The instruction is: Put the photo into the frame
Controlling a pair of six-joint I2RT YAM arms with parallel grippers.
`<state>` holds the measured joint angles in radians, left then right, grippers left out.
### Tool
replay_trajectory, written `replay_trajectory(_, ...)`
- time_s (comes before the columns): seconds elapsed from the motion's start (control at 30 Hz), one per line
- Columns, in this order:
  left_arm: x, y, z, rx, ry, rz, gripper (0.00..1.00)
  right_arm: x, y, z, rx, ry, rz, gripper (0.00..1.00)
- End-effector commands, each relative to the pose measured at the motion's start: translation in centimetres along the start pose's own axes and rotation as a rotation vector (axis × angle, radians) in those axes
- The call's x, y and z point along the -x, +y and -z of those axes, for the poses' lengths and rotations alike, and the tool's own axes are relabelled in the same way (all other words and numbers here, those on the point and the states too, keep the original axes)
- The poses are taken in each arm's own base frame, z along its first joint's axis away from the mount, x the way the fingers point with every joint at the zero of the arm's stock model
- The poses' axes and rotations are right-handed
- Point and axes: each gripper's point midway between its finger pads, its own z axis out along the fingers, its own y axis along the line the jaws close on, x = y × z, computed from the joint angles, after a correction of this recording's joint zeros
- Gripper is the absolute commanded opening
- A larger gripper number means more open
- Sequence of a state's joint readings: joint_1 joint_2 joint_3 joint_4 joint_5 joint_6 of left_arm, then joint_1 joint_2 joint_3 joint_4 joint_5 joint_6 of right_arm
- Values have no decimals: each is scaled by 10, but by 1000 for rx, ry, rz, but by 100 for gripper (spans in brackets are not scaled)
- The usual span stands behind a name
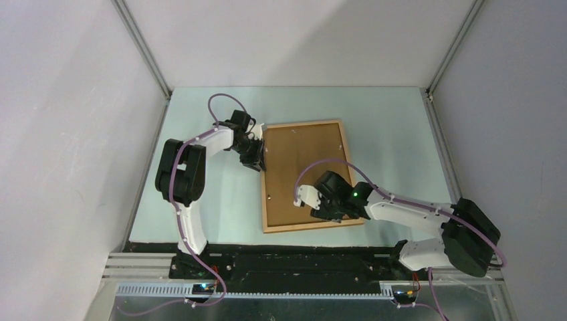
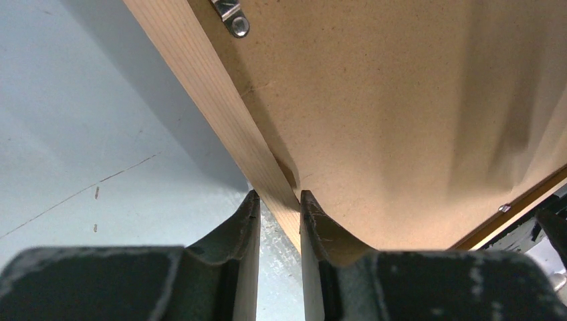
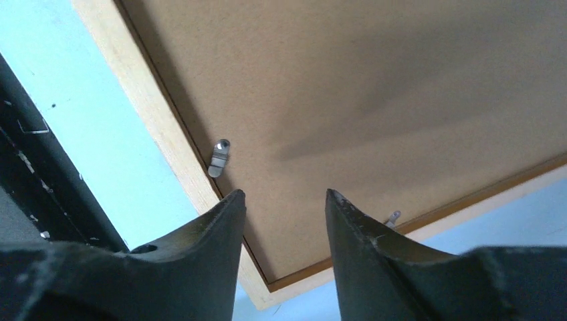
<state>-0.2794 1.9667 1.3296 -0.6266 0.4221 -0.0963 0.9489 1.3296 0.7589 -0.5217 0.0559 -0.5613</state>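
The frame (image 1: pixel 304 124) lies face down on the table, its thin light-wood moulding around a plain brown backing board (image 1: pixel 304 160). The photo is hidden. My left gripper (image 1: pixel 256 158) is at the frame's left side near the far corner. In the left wrist view it (image 2: pixel 279 197) is shut on the moulding (image 2: pixel 214 100), one finger outside and one over the board (image 2: pixel 401 120). My right gripper (image 1: pixel 319 212) hovers over the frame's near right corner. In the right wrist view it (image 3: pixel 284 197) stands open with nothing between its fingers, above the board (image 3: pixel 368 87) and moulding (image 3: pixel 154 127).
Small metal clips (image 3: pixel 219 158) (image 2: pixel 231 17) sit at the board's rim. The pale green table (image 1: pixel 214 200) is enclosed by grey walls on three sides. A black rail (image 1: pixel 301 251) runs along the near edge, close to the frame's near side.
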Motion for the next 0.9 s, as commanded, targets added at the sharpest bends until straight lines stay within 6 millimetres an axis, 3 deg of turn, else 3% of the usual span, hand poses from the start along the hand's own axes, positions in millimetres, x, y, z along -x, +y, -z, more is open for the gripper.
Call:
replay_trajectory(0.0, 14, 3, 0, 14, -36, -84, 0, 15, -22, 16, -69, -106, -118, 55)
replay_trajectory(0.2, 15, 2, 2, 11, -40, -89, 0, 13, -73, 29, -152, -180, -367, 62)
replay_trajectory(0.43, 16, -1, 4, 3, -47, -92, 0, -14, -133, 35, -243, -210, -623, 68)
replay_trajectory(0.67, 17, -3, 4, -9, -47, -90, 0, -48, -143, 18, -210, -129, -708, 72)
replay_trajectory(0.87, 19, -3, 5, -9, -51, -98, 0, -67, -131, 8, -126, -84, -744, 74)
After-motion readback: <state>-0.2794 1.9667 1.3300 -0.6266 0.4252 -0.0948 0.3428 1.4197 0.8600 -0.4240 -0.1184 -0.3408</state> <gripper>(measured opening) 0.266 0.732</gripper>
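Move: The right hand hangs over the near part of the frame's backing board. The right clip lies about 9 cm ahead, 6 cm to its right and 4 cm below; the near clip is some 4 cm left and 1 cm back, and the frame's near right corner 10 cm right and 2 cm back, both equally low. From the left hand, still pinching the left rail, the right clip is roughly 29 cm right and 8 cm back. The right hand arcs up, 12 cm forward and rightward, then down towards the right clip, opening, turning clockwise. ##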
